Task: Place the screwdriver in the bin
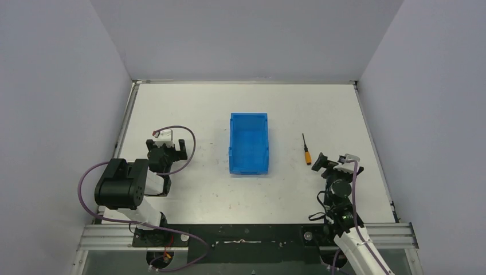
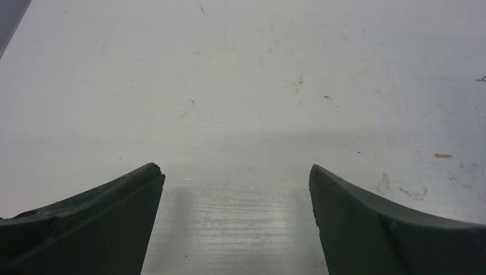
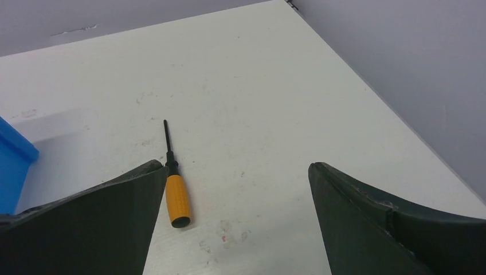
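Note:
The screwdriver (image 1: 306, 150), orange-handled with a thin black shaft, lies flat on the white table right of the blue bin (image 1: 249, 143). In the right wrist view the screwdriver (image 3: 175, 195) rests just inside the left finger (image 3: 109, 217), handle toward the camera, and a blue corner of the bin (image 3: 11, 166) shows at the left edge. My right gripper (image 1: 333, 162) stands open just near-right of the handle, holding nothing. My left gripper (image 1: 167, 150) stands open over bare table, left of the bin, with only tabletop between its fingers (image 2: 97, 223).
Grey walls enclose the table on three sides. The right table edge (image 3: 401, 120) runs close beside the right gripper. A metal rail (image 1: 246, 235) carries both arm bases at the near edge. Purple cables loop around the left arm (image 1: 123, 186).

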Robot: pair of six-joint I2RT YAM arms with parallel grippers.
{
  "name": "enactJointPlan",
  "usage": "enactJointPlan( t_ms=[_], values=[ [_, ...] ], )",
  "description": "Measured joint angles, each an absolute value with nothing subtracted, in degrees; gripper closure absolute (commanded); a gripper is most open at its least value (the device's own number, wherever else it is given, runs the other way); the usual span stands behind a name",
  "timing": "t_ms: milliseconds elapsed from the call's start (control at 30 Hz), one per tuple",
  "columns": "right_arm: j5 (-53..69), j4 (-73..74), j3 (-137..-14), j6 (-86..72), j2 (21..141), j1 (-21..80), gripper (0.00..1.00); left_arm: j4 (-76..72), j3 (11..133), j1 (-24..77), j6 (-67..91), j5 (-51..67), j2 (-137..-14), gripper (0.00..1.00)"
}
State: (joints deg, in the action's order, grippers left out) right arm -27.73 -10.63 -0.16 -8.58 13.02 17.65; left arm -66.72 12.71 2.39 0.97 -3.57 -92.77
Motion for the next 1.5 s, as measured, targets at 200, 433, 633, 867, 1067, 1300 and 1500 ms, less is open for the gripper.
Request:
enactJointPlan(
  t_ms=[200, 433, 633, 867, 1067, 1300, 1500],
  values=[
    [-27.7, -10.57, -1.39, -9.17, 17.04, 17.65, 0.0, -66.72, 12.71, 2.39, 0.97, -3.57, -92.77, 0.03],
    [-25.85, -6.31, -19.35, -10.61, 32.75, 17.65, 0.0, -66.72, 12.71, 2.39, 0.97, -3.57, -92.77, 0.03],
    [-18.9, 6.79, -47.88, -11.97, 54.54, 13.74, 0.0, -66.72, 12.71, 2.39, 0.95, -3.57, -92.77, 0.03],
    [-5.23, 20.99, -61.3, -12.43, 74.96, 5.13, 0.05, -66.72, 12.71, 2.39, 0.97, -3.57, -92.77, 0.03],
    [1.06, 28.71, -61.01, -11.16, 86.63, 4.95, 0.15, -66.72, 12.71, 2.39, 0.95, -3.57, -92.77, 0.03],
    [2.85, 29.19, -57.08, -10.87, 94.5, 5.06, 0.39, -66.72, 12.71, 2.39, 0.95, -3.57, -92.77, 0.03],
    [3.01, 26.87, -57.21, -10.5, 98.06, 5.98, 0.9, -66.72, 12.71, 2.39, 0.95, -3.57, -92.77, 0.03]
  ],
)
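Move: From the right hand the screwdriver's middle lies about 9 cm ahead, 6 cm to the left and some 12 cm below, its yellow handle end towards the robot. The blue bin's middle is roughly 32 cm left of that hand, 12 cm ahead and 9 cm lower. From the left hand the screwdriver is about 62 cm to the right, 2 cm back and 4 cm below. The wide-open right hand arcs up and forward about 14 cm each way, then comes down steeply some 25 cm, drawing back about 6 cm as its wrist pitches 65 degrees downward and turns slightly counter-clockwise. Ending about 5 cm left of where it began, it closes its fingertips from both sides onto the front of the yellow handle, just behind the black collar. ##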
